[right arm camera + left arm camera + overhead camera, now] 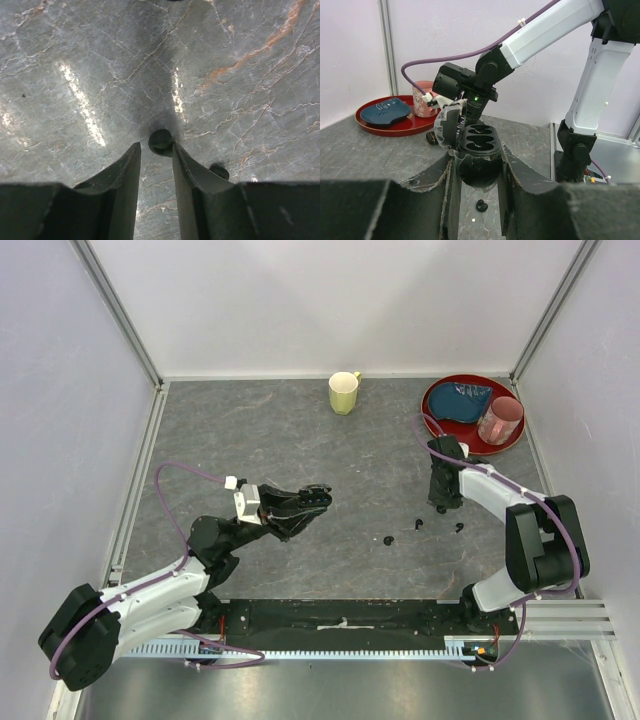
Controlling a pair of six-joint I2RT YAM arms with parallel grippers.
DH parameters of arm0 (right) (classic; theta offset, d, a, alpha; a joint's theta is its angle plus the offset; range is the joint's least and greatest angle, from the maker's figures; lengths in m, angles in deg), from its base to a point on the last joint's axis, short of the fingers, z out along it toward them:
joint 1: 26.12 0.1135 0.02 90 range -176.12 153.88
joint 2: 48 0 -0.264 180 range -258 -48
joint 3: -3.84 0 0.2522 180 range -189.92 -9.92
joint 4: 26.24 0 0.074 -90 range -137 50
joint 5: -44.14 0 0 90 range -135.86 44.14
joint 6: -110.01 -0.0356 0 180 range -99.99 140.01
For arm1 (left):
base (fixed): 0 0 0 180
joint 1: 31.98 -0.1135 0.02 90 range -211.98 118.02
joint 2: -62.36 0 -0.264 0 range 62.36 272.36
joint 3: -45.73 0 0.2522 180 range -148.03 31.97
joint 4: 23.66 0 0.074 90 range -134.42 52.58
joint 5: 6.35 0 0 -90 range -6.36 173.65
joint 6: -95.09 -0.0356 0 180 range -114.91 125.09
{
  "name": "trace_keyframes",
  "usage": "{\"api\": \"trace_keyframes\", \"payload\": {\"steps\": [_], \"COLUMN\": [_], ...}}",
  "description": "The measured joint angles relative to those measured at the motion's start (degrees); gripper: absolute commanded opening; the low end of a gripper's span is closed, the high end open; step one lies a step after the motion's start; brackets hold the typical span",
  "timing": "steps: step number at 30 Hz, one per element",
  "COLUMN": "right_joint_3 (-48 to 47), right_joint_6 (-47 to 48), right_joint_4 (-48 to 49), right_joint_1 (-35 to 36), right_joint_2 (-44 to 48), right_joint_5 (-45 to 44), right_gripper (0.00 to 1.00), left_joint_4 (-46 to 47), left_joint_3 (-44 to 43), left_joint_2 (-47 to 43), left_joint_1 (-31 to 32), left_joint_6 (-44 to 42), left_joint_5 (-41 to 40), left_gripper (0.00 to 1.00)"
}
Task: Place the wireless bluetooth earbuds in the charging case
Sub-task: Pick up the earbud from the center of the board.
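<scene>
My left gripper (305, 502) (479, 161) is shut on the charging case (314, 496) (479, 150), a glossy black oval box. It hangs above the table with its lid (445, 125) swung open and hollow seats facing up. Off to its right lies one black earbud (481, 205) (389, 539). My right gripper (440, 504) (156, 148) points straight down at the table, open by a narrow gap. An earbud (161, 142) rests on the table at its tips, against the right finger. A second earbud (219, 171) peeks out beside that finger. More earbud bits (417, 524) (459, 528) lie nearby.
A yellow mug (344, 392) stands at the back centre. At the back right is a red tray (432, 412) (395, 129) with a blue object (467, 400) and a pink cup (500, 420) on it. White walls close in the grey marbled table (260, 430).
</scene>
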Motion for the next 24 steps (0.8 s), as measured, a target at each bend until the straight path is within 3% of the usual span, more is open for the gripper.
{"api": "trace_keyframes", "payload": {"steps": [10, 24], "right_joint_3": [-0.13, 1.27], "right_joint_6": [-0.07, -0.26], "right_joint_4": [-0.52, 2.45], "right_joint_1": [0.81, -3.74], "right_joint_2": [2.01, -0.28], "right_joint_5": [0.15, 5.81], "right_gripper": [0.62, 0.64], "left_joint_4": [-0.11, -2.14], "left_joint_3": [0.28, 0.39], "left_joint_2": [-0.28, -1.81], "left_joint_1": [0.0, 0.0], "left_joint_6": [0.0, -0.02], "left_joint_5": [-0.02, -0.04], "left_gripper": [0.02, 0.02]}}
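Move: The earbud it is after sits almost between the right fingertips, about 1 cm ahead of the right hand and 2 cm below. From that hand, a second earbud lies some 4 cm back and 5 cm right, a third some 4 cm back and 5 cm left, and a rounded black object about 13 cm ahead and 3 cm right. From the left hand, the same first earbud is roughly 13 cm ahead, 30 cm right and 27 cm below. Up first, by about 1 cm off the earbud, while the right fingers spread from about a third to nearly two thirds open; then, staying wide, the hand sinks nearly 2 cm to end slightly lower than it began. On the way down it tips some 5 degrees, fingertips swinging left, with one finger either side of the earbud. The left hand keeps holding the open case, practically still. ##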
